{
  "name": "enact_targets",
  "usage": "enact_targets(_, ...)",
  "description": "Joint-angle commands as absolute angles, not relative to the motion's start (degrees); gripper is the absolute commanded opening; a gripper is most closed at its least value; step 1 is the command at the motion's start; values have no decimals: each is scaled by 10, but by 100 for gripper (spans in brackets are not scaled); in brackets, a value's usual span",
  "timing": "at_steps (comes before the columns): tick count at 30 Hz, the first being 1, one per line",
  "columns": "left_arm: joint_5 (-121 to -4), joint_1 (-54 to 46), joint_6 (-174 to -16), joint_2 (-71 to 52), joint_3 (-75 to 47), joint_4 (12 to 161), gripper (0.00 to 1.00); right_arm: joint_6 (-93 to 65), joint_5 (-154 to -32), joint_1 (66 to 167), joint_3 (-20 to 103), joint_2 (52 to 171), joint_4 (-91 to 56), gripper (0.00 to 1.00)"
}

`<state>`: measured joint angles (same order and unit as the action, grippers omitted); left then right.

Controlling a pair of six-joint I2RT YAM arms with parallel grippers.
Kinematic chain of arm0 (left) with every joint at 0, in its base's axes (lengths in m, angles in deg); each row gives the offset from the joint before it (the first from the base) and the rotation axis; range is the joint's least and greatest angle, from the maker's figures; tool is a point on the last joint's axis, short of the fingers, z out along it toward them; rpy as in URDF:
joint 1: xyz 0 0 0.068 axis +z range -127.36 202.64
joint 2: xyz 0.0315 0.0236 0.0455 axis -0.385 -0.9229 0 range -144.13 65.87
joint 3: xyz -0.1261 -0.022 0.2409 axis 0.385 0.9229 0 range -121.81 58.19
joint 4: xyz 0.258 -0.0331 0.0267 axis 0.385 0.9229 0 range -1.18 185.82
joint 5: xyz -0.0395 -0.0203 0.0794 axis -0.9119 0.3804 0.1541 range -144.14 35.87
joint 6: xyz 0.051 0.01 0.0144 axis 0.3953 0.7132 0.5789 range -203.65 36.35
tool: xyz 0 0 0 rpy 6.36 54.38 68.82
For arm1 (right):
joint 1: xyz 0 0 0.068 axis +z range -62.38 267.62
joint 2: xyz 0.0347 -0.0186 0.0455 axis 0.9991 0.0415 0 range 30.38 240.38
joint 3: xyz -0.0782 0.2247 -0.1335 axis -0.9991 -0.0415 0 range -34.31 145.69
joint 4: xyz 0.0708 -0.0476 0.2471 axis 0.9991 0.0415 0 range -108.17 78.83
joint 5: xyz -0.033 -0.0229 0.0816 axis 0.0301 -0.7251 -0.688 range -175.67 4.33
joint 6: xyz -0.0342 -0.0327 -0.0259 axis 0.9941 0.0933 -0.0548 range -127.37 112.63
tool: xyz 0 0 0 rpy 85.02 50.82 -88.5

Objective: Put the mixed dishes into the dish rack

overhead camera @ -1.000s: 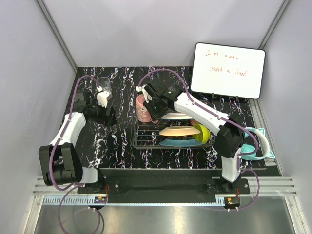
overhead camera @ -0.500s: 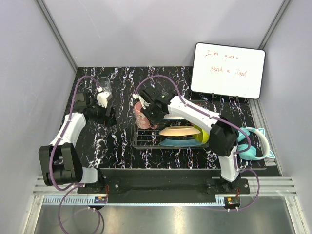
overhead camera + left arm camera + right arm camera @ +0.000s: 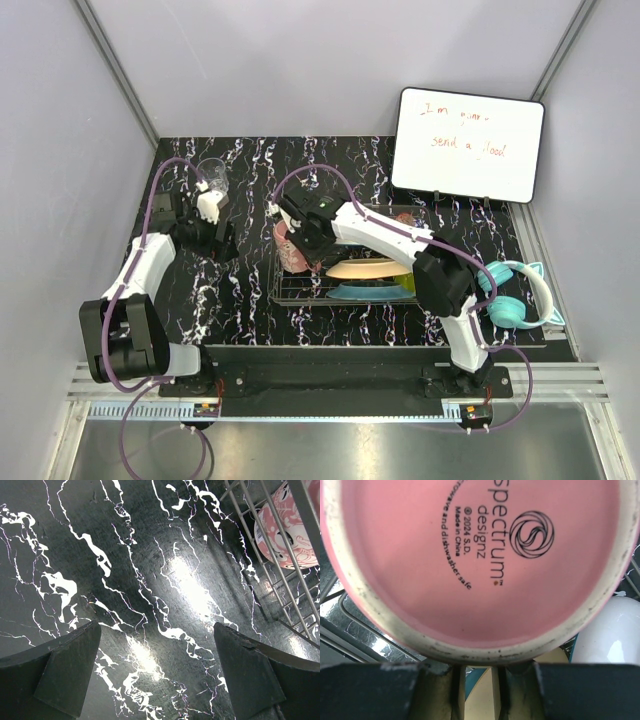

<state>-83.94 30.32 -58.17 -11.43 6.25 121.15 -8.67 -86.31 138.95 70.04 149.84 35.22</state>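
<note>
My right gripper (image 3: 303, 238) is shut on the pink mug (image 3: 288, 246) and holds it at the left end of the dish rack (image 3: 300, 292). In the right wrist view the mug's printed base (image 3: 485, 555) fills the frame above my right gripper (image 3: 477, 680). A peach plate (image 3: 362, 269) and a teal plate (image 3: 352, 292) stand in the rack. The clear glass (image 3: 212, 172) stands at the far left of the table. My left gripper (image 3: 222, 240) hangs open just in front of it, over bare table (image 3: 157, 675). From the left wrist, the mug (image 3: 287, 530) shows through the rack wires (image 3: 260, 550).
A whiteboard (image 3: 465, 145) with red writing stands at the back right. Teal headphones (image 3: 515, 297) lie right of the rack, by the right arm's elbow. Grey walls close in the table on three sides.
The right arm has carried the pink mug nearer and slightly left, down to the rack's left end. The left arm has not moved.
</note>
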Motion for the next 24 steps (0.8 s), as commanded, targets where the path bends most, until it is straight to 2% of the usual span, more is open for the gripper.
enact_targets(1, -856, 310, -572, -96, 61, 1190, 99, -83, -837, 1397, 714, 1501, 310, 3)
enact_targets(2, -857, 309, -572, -96, 60, 1190, 99, -83, -836, 1397, 715, 1503, 315, 21)
enact_targets(3, -856, 310, -570, -97, 58, 1190, 99, -83, -838, 1397, 715, 1504, 320, 31)
enact_targets(4, -856, 312, -571, -98, 56, 1191, 99, -82, -840, 1398, 714, 1503, 326, 36)
enact_targets(5, -855, 312, -571, -98, 54, 1192, 99, -82, -840, 1399, 707, 1497, 325, 47)
enact_targets(7, -855, 312, -571, -100, 49, 1193, 99, -81, -837, 1399, 701, 1492, 326, 56)
enact_targets(8, -855, 312, -572, -101, 48, 1195, 99, -80, -835, 1400, 695, 1486, 326, 69)
enact_targets(13, -857, 312, -575, -103, 39, 1197, 99, -81, -828, 1402, 689, 1468, 328, 74)
enact_targets(24, -856, 313, -574, -109, 33, 1198, 99, -104, -845, 1417, 678, 1402, 342, 72)
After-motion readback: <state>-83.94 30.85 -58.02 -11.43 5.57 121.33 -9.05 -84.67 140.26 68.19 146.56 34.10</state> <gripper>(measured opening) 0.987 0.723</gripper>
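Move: The right hand already holds the pink mug, bottom up, by its handle inside the left end of the dish rack; the mug's middle is some 3 cm ahead and 3 cm left of the hand, about level. From this hand, the cream plate's middle is about 14 cm right and 2 cm back, the teal plate 15 cm right and 7 cm back, the white plate 13 cm right and 5 cm ahead. For the idle left hand, the mug lies about 14 cm right, 1 cm back and a little below. The right hand's fingers open from their narrow pinch on the pink mug's handle to roughly three-quarters wide, letting go while the hand hardly shifts and sinks less than 1 cm in the rack's left end. Still pointing steeply down with its fingers open on either side of the handle, the hand then turns upward and rises about 2 cm from its lowest point, with hardly any wrist turn. ##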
